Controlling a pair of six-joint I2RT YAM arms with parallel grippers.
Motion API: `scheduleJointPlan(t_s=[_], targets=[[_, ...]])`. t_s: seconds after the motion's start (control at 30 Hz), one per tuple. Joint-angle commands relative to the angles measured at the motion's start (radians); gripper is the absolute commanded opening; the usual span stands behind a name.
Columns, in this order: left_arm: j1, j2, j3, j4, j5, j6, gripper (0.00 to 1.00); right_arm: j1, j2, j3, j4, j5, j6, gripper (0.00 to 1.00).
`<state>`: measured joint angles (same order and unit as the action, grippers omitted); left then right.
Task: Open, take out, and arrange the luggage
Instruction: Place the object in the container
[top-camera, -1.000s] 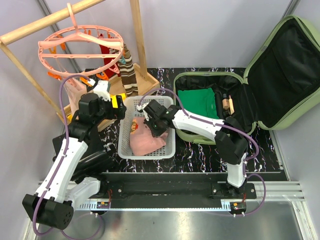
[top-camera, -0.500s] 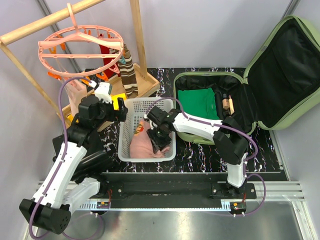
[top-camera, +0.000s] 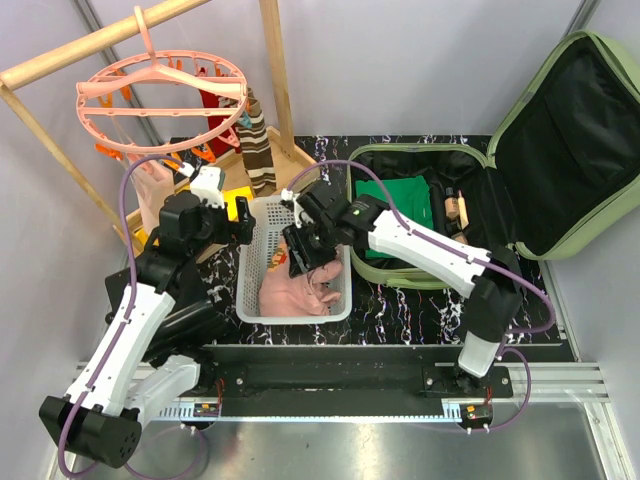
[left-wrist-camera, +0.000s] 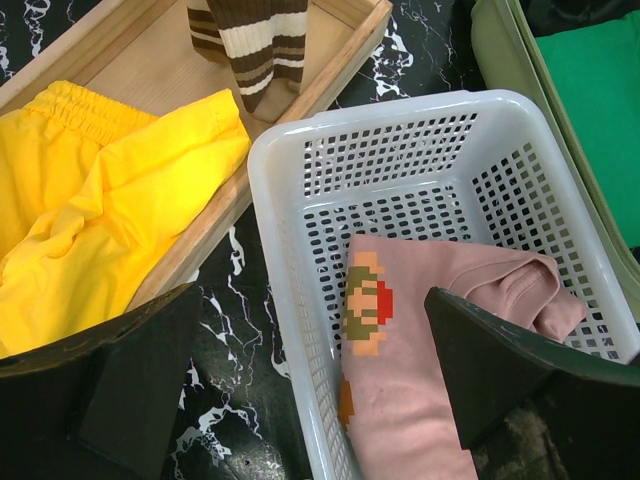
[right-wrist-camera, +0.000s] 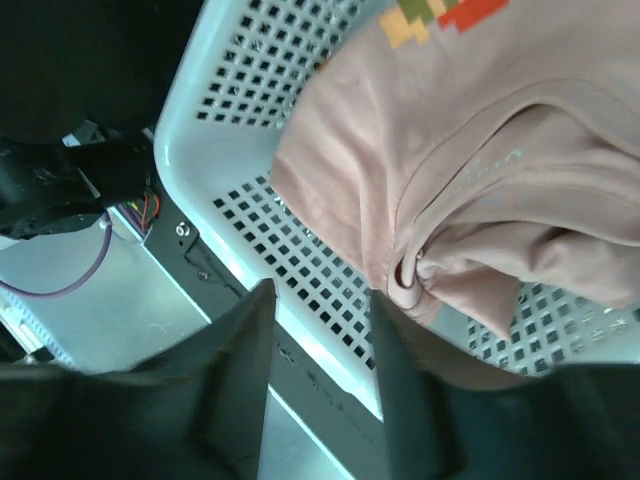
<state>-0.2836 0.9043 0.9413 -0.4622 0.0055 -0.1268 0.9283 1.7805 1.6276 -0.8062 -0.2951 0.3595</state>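
The luggage (top-camera: 580, 130) lies open at the right with its lid up and a folded green garment (top-camera: 395, 205) inside. A white basket (top-camera: 245, 270) stands left of it and holds a pink garment (top-camera: 300, 292) with a pixel print. My right gripper (top-camera: 300, 255) hovers over the basket, open, with nothing between its fingers (right-wrist-camera: 240, 350); the pink garment (right-wrist-camera: 450, 130) lies loose below it. My left gripper (left-wrist-camera: 315, 370) is wide open above the basket's left wall (left-wrist-camera: 290, 260), touching nothing, with the pink garment (left-wrist-camera: 400, 330) beside its right finger.
A wooden tray (left-wrist-camera: 330, 70) behind the basket holds a yellow garment (left-wrist-camera: 110, 200), and a brown striped one (left-wrist-camera: 250, 40) hangs over it. A wooden rack (top-camera: 60, 65) carries a round pink drying hanger (top-camera: 160, 95). Small bottles (top-camera: 455, 208) stand inside the luggage.
My right gripper rose from the pink garment in the basket and opened partway. The left arm has hardly moved.
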Motion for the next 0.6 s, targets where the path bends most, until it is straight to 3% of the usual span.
scheduleJointPlan(t_s=[0.0,0.27,0.47,0.57], targets=[[-0.005,-0.001,-0.002,0.04,-0.022,0.016,0.99,-0.017,0.005,0.029,0.019,0.074,-0.03,0.43],[-0.006,0.001,-0.007,0.04,-0.025,0.018,0.99,-0.043,0.181,0.045,0.03,0.068,-0.042,0.31],[-0.008,0.005,-0.003,0.037,-0.036,0.021,0.99,-0.043,0.14,-0.083,-0.019,0.238,-0.04,0.3],[-0.014,0.011,-0.002,0.034,-0.035,0.023,0.99,-0.043,0.171,-0.066,-0.03,0.287,-0.047,0.3]])
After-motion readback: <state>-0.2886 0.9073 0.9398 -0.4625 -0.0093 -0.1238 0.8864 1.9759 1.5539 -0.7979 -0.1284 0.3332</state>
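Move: The pink shirt lies in the white container, its middle about 13 cm below the empty right hand, level with it fore and aft and some 3 cm to its left; its bunched-up sleeve side is roughly 3 cm ahead, 4 cm to the right and 12 cm below. The container's middle is about 7 cm ahead, 3 cm left, and the green cloth in the open luggage some 19 cm ahead, 20 cm right. From the left hand the shirt's middle lies about 8 cm back, 17 cm right and 20 cm below. After lifting barely a centimetre while it reaches 3 to 4 cm forward, the right hand dips about 11 cm into the white container, slipping some 4 cm to its right late in the descent so that the fingers come down on the bunched folds of the pink shirt. On the way its wrist tips by roughly 15 degrees until the fingers point more steeply down, and the half-open fingers narrow to under a third of their opening, with no cloth seen pinched between them. ##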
